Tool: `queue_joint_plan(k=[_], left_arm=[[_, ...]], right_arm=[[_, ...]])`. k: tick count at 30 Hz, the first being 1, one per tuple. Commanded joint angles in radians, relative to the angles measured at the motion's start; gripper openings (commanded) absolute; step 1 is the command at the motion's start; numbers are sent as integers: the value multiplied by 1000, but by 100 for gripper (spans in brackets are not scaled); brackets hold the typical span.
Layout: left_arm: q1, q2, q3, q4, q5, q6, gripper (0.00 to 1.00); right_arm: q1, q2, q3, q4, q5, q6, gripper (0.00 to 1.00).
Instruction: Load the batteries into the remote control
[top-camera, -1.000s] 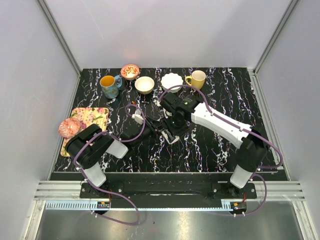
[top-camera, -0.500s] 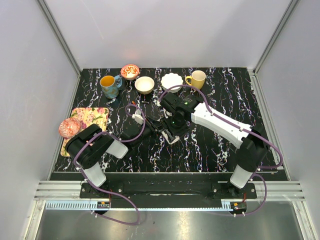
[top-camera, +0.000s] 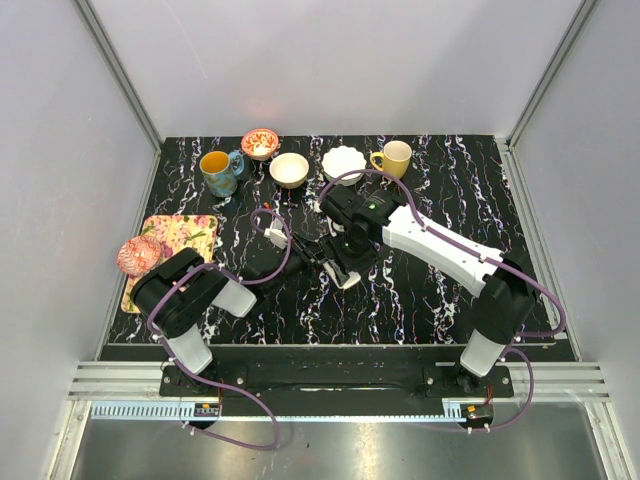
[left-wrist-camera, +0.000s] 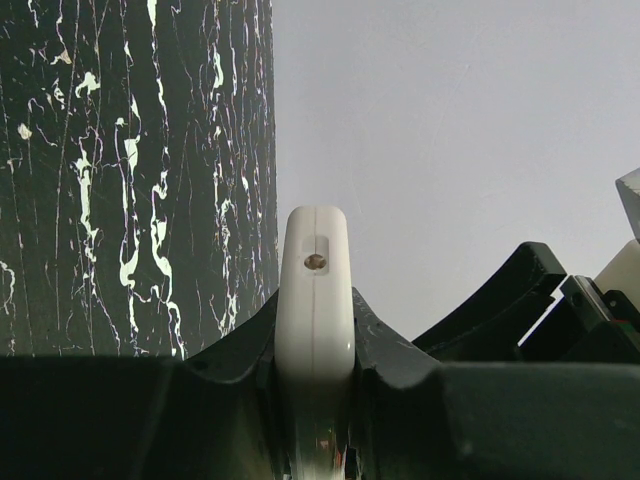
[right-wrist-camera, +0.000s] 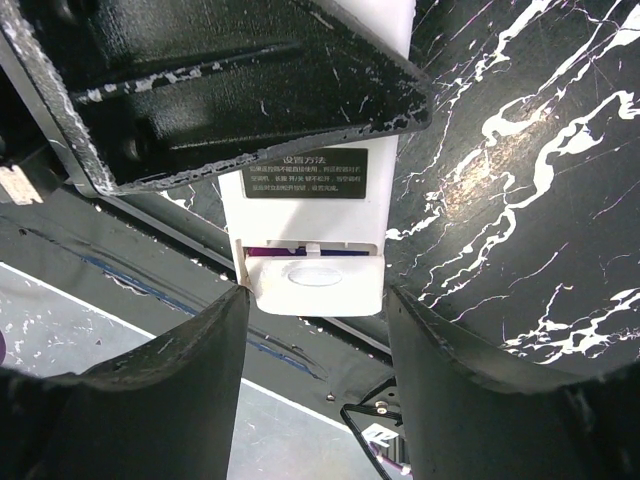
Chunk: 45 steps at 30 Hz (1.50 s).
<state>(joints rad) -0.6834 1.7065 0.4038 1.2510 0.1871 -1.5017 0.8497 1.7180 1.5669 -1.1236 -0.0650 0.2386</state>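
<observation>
The remote control (left-wrist-camera: 315, 300) is white and stands edge-on between the fingers of my left gripper (left-wrist-camera: 315, 335), which is shut on it. In the right wrist view its white back (right-wrist-camera: 310, 205) with a black label faces the camera. The battery cover (right-wrist-camera: 315, 283) at its end sits slightly slid out, and a purple battery (right-wrist-camera: 285, 253) shows in the gap. My right gripper (right-wrist-camera: 315, 335) is open, its fingers (right-wrist-camera: 180, 370) straddling that end. In the top view both grippers meet at the remote (top-camera: 343, 277) mid-table.
At the back stand a blue mug (top-camera: 219, 171), a red patterned bowl (top-camera: 260, 142), a cream bowl (top-camera: 289, 169), a white dish (top-camera: 344, 163) and a yellow mug (top-camera: 394, 158). A floral mat (top-camera: 185, 240) with a pink bowl (top-camera: 138, 255) lies at the left.
The right gripper's jaws have spread a little around the remote's end. Both arms otherwise hold their places.
</observation>
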Motion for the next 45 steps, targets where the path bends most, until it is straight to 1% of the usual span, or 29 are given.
queue_joint_plan(k=[1,9,12,14,17,23,26,29,30,31,34,36,40,45], left_arm=[[-7,5,33,415,-3,-20,0],[-5,4,32,415,-2,-20,0],[-7,8,32,415,0,-22,0],[-5,13,33,415,0,-26,0],[-5,15,33,415,2,-25,0],[-5,15,36,415,0,-28,0],[-5,8,33,415,-1,-28,0],[-2,-5,29,415,2,-29,0],[-2,-14,27,416,3,-31,0],[-2,-18,26,415,3,-34,0],[1,-36,21,415,9,-45,0],[2,-57,15,415,14,-55,0],[2,-96,1,415,15,-83,0],[2,-165,-28,415,2,-97,0]], right_arm=[[-6,-24,45,-13,17,7,63],[-8,-20,62,-15,31,8,65],[-6,-15,80,-18,45,8,70],[-6,-12,93,-18,53,14,76],[-8,-5,119,-13,48,19,80],[-14,-23,177,8,60,51,83],[-57,-81,168,54,60,88,85],[-135,-185,69,166,22,143,86],[-155,-242,-3,201,4,159,86],[-194,-270,-42,272,-13,197,87],[-259,-374,-201,410,-94,272,88],[-279,-434,-298,464,-143,300,88],[-316,-517,-422,594,-237,366,89],[-368,-644,-577,727,-305,444,89]])
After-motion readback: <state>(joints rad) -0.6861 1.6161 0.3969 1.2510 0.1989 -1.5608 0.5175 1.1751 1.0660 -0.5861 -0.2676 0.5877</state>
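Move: The battery cover sits on the near end of the remote, practically at the right hand's point, flanked by its two fingertips and at most 1 cm below. From the right hand, the remote's middle is about 4 cm ahead and 3 cm left, and the left gripper's fingers, holding the remote, are roughly 7 cm ahead and 5 cm left, all near the same height. From the left hand, the cover is some 7 cm back and 5 cm right. The right hand opens its already loosened fingers wider and draws up off the cover end of the remote, rising about 8 cm with some forward travel, then swings right, clear of the remote, and eases slightly back and down while its wrist turns clockwise and the fingers tip over to point more to the left, some 45 degrees in all. The left hand keeps its grip on the remote, nearly still at first, then lifts about 3 cm right at the end. ##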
